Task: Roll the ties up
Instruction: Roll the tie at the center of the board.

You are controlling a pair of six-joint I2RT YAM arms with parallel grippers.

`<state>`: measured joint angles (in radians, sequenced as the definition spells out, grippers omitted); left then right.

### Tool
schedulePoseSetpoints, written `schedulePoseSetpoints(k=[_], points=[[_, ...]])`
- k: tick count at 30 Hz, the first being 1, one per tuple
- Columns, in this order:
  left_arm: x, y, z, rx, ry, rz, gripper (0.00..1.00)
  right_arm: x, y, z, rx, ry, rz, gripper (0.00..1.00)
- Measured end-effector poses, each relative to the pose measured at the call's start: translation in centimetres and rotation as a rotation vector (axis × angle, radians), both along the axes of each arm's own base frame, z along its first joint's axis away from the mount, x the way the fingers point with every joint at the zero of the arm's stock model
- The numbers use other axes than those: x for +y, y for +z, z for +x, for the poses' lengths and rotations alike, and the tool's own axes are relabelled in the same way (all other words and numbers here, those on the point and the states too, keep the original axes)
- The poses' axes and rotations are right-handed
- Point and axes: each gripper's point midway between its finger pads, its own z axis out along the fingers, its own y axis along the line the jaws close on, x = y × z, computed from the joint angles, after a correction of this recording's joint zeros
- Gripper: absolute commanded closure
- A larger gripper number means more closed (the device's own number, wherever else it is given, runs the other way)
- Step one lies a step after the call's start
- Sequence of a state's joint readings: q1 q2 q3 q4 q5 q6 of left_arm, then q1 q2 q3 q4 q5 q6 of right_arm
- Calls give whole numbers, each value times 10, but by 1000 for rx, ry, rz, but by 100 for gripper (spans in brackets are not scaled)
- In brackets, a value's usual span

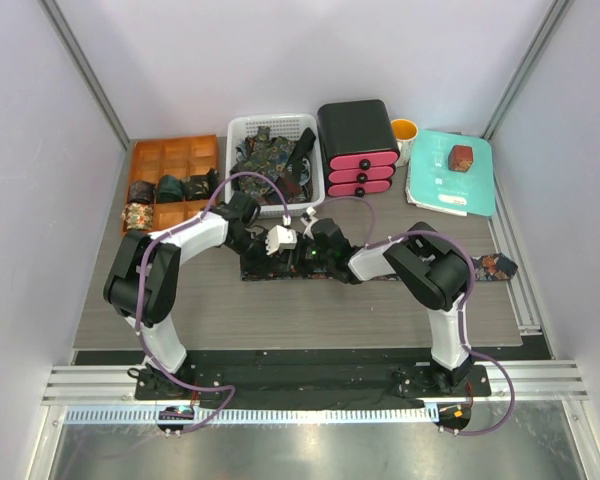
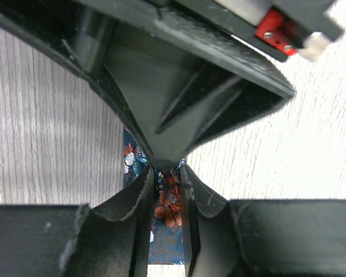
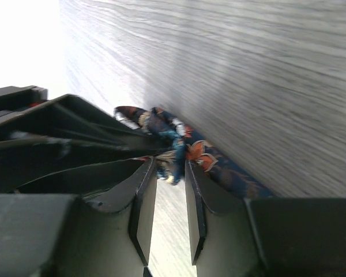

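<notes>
One dark floral tie (image 1: 494, 267) lies across the table, from under both grippers to the right edge, partly hidden by the right arm. The two grippers meet tip to tip over its left end. My left gripper (image 1: 283, 246) (image 2: 167, 171) is part open over the tie (image 2: 168, 202), with orange-flowered fabric filling the gap between its fingers. My right gripper (image 1: 313, 250) (image 3: 169, 168) is part open around a bunched fold of the tie (image 3: 205, 156) at its fingertips. Rolled ties (image 1: 170, 187) sit in the orange tray (image 1: 170, 155), and loose ties (image 1: 265, 150) fill the white basket (image 1: 238, 130).
A black chest with pink drawers (image 1: 358, 150) stands behind the grippers. A yellow cup (image 1: 405, 129) and a teal folder (image 1: 455, 185) with a small red-brown box (image 1: 461, 157) are at the back right. Grey walls close in both sides.
</notes>
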<state>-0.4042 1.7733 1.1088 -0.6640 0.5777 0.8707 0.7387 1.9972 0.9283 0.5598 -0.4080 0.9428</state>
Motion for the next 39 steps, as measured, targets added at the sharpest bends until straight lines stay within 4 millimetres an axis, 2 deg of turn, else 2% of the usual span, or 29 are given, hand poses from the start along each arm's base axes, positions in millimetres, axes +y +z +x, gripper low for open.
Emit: schedulePoseSetpoints(k=[5,9,14,16,17,20,25,30,35,39], points=[[0,0,0,1,0,-2,76,-1,-4,0,10,-5,-7,68],[0,0,0,1,0,-2,75,0,-6,1,15,-6,-8,73],[0,0,0,1,0,-2,72,2,-8,0,22,-6,-6,89],[0,0,0,1,1,-2,67,1,-9,0,29,-9,-11,97],[0,0,0,1,2,-2,60,1,-10,0,28,-8,-13,98],[3,0,1,6,10,-4,48,0,-12,-1,32,-12,-24,99],[29,7,6,10,46,-7,41,0,-14,0,26,-10,-36,99],[57,17,8,-12,54,-2,38,0,-14,0,25,-5,-46,99],[54,18,3,-15,6,-11,40,1,-14,2,21,-3,-51,99],[54,18,3,-27,-10,-12,47,1,-14,2,20,-2,-54,99]])
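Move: The left fingers already stand on the doubled end of the floral tie. Its folded left edge lies about 5 cm to this hand's left, level with it and 1 cm below, with the white basket some 20 cm ahead and the orange tray roughly 20 cm left and 16 cm ahead. The right fingers straddle the tie's bunched layers, right at the hand point and about 1 cm lower. Sinking about 1.5 cm while otherwise staying put, the right hand shuts its part-open fingers on the bunched layers of the tie and holds the pinch. Once that grip is made, the left fingers spread and come free, and the left hand draws some 5.5 cm left and slightly up, out over the tie's folded left edge, staying open. ##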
